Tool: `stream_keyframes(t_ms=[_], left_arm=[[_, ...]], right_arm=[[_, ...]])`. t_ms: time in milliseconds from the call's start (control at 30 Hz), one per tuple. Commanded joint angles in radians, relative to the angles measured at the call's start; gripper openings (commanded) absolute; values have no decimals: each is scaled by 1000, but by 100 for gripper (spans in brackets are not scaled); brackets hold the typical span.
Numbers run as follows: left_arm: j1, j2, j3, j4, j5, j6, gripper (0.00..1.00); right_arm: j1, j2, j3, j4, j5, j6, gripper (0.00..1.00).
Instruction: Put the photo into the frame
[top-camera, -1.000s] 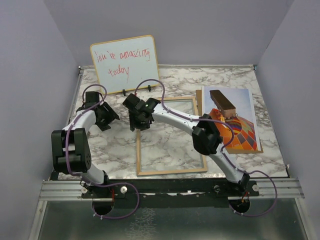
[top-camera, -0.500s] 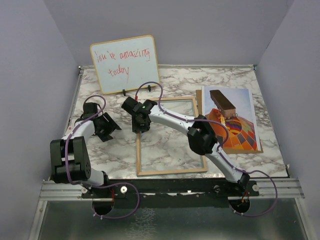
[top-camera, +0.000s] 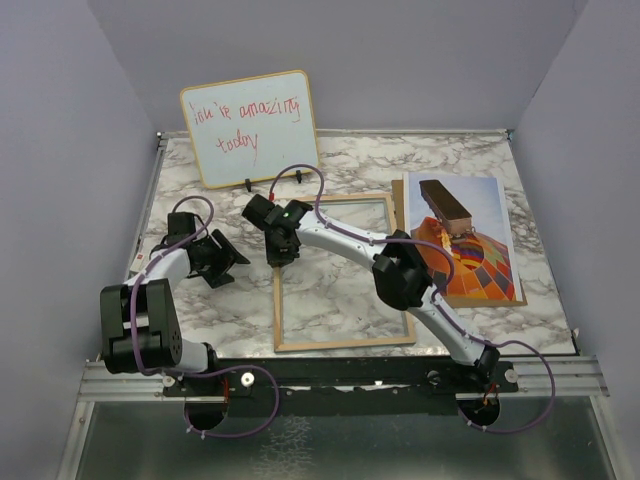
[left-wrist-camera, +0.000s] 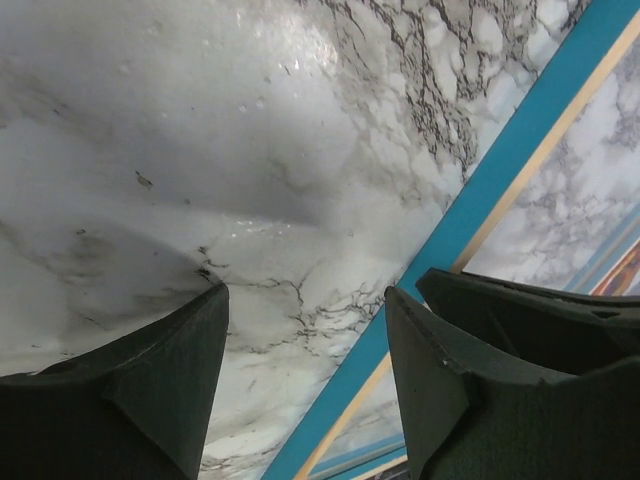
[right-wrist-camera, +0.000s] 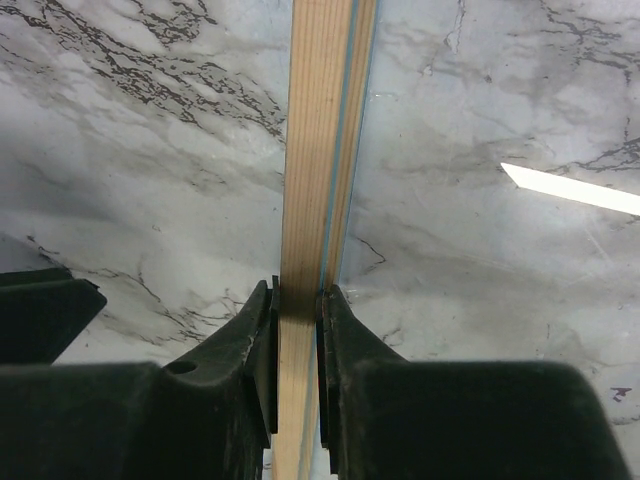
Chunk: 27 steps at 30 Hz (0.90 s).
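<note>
The frame (top-camera: 340, 343) lies flat mid-table, light wood face up; in the left wrist view its edge (left-wrist-camera: 500, 170) shows blue. My right gripper (top-camera: 281, 248) reaches across it to the left rail about midway along. In the right wrist view the right gripper (right-wrist-camera: 298, 300) is shut on the frame's wooden rail (right-wrist-camera: 318, 150), a pad on each side. The photo (top-camera: 470, 235), a hot-air balloon print, lies to the right of the frame. My left gripper (top-camera: 220, 260) sits left of the frame, and the left gripper (left-wrist-camera: 305, 300) is open over bare marble.
A whiteboard (top-camera: 250, 128) with red handwriting leans at the back left. A brown backing board (top-camera: 398, 215) lies under the photo, showing only its edges. The marble table (top-camera: 540, 160) is enclosed by grey walls on three sides.
The right jaws have closed onto the frame's left rail. The left gripper has drawn back a little and slightly to the right, still open.
</note>
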Motion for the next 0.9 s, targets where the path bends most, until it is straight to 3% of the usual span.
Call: stream_keyframes(t_ms=[0,200,333,567,867], left_arm=[[4,-10,-47,-28,78,14,65],[4,16,-84,69,219,-10,70],[4,67,-90,222,339,-95,79],[0,162,-41,323,385,-115,97],[-62,314,-8,452,479,-159,99]], right_arm=[[9,10,32,-14,-6,-3,13],[8,-60,26,11,-30,18,8],[7,-121,-32,47,-53,31,7],[7,-183,-116,96,-86,39,8],[7,-214,-201,159,-132,43,8]])
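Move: The frame's left bar, already pinched by the right hand, crosses about 11 cm to the right of the left hand and about 1 cm farther out, at nearly the same height. The foot of the whiteboard stands some 20 cm ahead of the left hand and 9 cm to its right. From the right hand, the photo on its backing board lies about 40 cm to the right and 5 cm farther out, flat on the table. The right hand keeps its pinch on the frame's left bar, holds still at first, then lifts some 4 cm nearly straight up while drifting slightly back. The left hand swings about 7 cm to the right towards that bar, first easing back a little, then going forward and slightly up past where it began, while it rolls some 30 degrees so that its fingers point more to the right, and it opens from about two thirds to fully wide to bring the bar between its fingers just beyond the right hand's grip, without closing on it. ##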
